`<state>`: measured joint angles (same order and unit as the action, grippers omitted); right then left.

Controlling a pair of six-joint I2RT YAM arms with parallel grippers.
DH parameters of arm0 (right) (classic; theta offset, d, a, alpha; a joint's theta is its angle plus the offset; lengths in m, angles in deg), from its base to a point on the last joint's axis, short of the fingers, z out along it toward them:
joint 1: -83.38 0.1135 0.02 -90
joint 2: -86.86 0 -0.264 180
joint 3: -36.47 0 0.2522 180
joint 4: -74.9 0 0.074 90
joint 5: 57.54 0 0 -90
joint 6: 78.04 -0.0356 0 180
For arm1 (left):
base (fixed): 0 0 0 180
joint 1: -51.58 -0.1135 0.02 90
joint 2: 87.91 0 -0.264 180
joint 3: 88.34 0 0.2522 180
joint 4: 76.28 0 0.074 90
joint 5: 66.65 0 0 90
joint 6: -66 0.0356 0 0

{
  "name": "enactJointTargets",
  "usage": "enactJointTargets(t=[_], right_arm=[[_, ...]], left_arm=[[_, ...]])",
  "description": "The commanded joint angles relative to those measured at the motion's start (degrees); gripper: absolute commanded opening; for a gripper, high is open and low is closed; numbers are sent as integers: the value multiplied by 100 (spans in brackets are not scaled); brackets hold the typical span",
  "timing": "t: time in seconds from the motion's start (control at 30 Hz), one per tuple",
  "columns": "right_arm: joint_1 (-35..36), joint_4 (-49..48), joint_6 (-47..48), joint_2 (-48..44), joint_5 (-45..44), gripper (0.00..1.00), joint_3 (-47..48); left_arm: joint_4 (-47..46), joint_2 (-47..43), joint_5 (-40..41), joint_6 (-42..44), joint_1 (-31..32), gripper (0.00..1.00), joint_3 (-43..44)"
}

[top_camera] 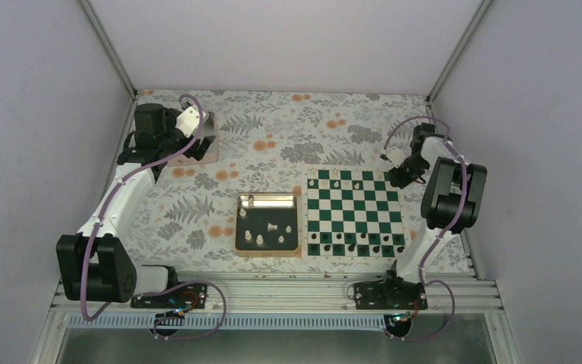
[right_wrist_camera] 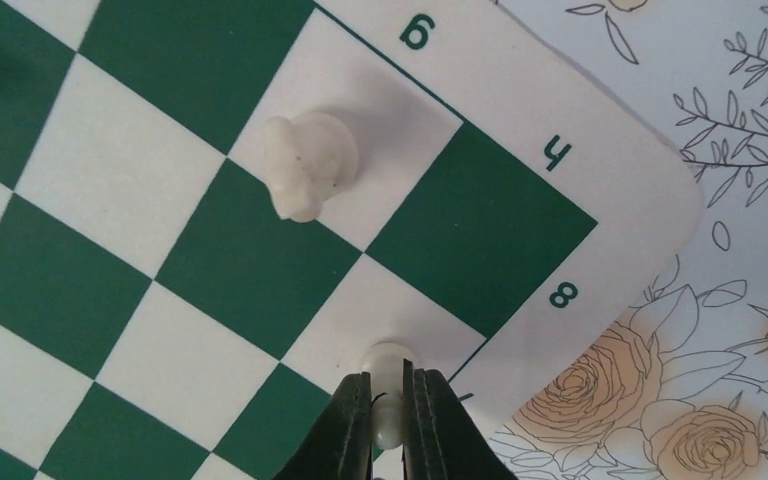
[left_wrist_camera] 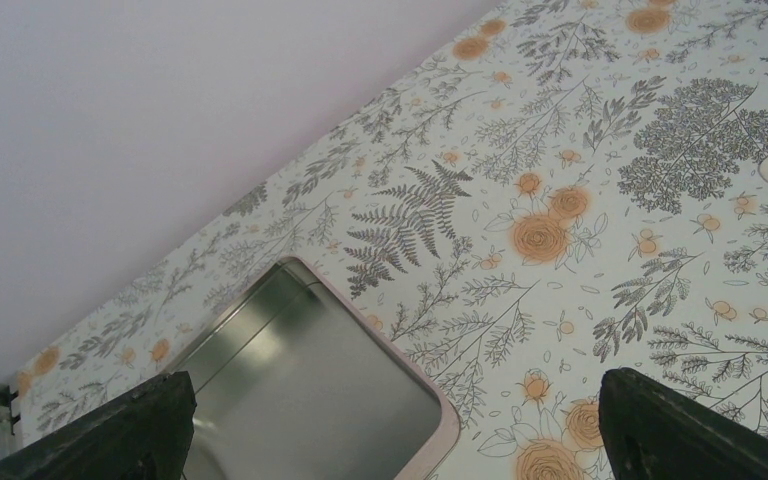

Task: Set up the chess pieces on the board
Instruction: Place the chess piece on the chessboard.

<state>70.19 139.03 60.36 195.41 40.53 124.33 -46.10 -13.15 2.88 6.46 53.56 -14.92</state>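
The green and white board lies right of centre. My right gripper is shut on a tiny white chess piece, holding it over the white square next to the green corner square. The right gripper hangs over the board's far right corner. Another white piece stands on a nearby white square. A few white pieces stand in the far row. Several more white pieces sit in the gold-rimmed tray. My left gripper is open and holds nothing, far from the board.
Black pieces fill the board's near rows. A silver tin lid lies on the floral cloth under the left gripper, at the table's far left. Grey walls close in the back and sides.
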Motion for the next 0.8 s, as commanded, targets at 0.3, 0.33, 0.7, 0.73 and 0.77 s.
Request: enactJointTargets(t=[0.3,0.33,0.7,0.73,0.77], right_arm=[[-114,-67,112,163,167,18,7],[-114,-26,123,155,168,20,19],[209,467,-3,-843,109,34,429],[415,537,-14,-974,65,34,443],[656,605,-32,-1106,-4,35,446]], left_arm=[[8,12,-115,41,-16,100,57],[10,12,-115,46,-14,100,51],[18,18,-124,44,-7,100,71],[17,17,-124,47,-12,100,72],[17,13,-123,45,-13,100,81]])
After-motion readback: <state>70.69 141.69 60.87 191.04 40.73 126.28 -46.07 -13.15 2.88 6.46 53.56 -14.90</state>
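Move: The white pawn is still pinched in my right hand, over the h7 square it is meant for: straight below me, about 2 cm down. The white knight on g8 stands some 4 cm ahead and 4 cm left, the empty green corner square about 4 cm straight ahead, and the nearest other white pawn roughly 11 cm left, level with h7. From my left hand, h7 lies about 62 cm right, 5 cm back and 23 cm lower. With my right hand I ease the last half centimetre down and slightly right to set the pawn on h7, hold there while my fingers open to about a third, and let go of it. Then I lift away quickly, straight up some 4 cm, fingers still pointing down and kept at that gap. ##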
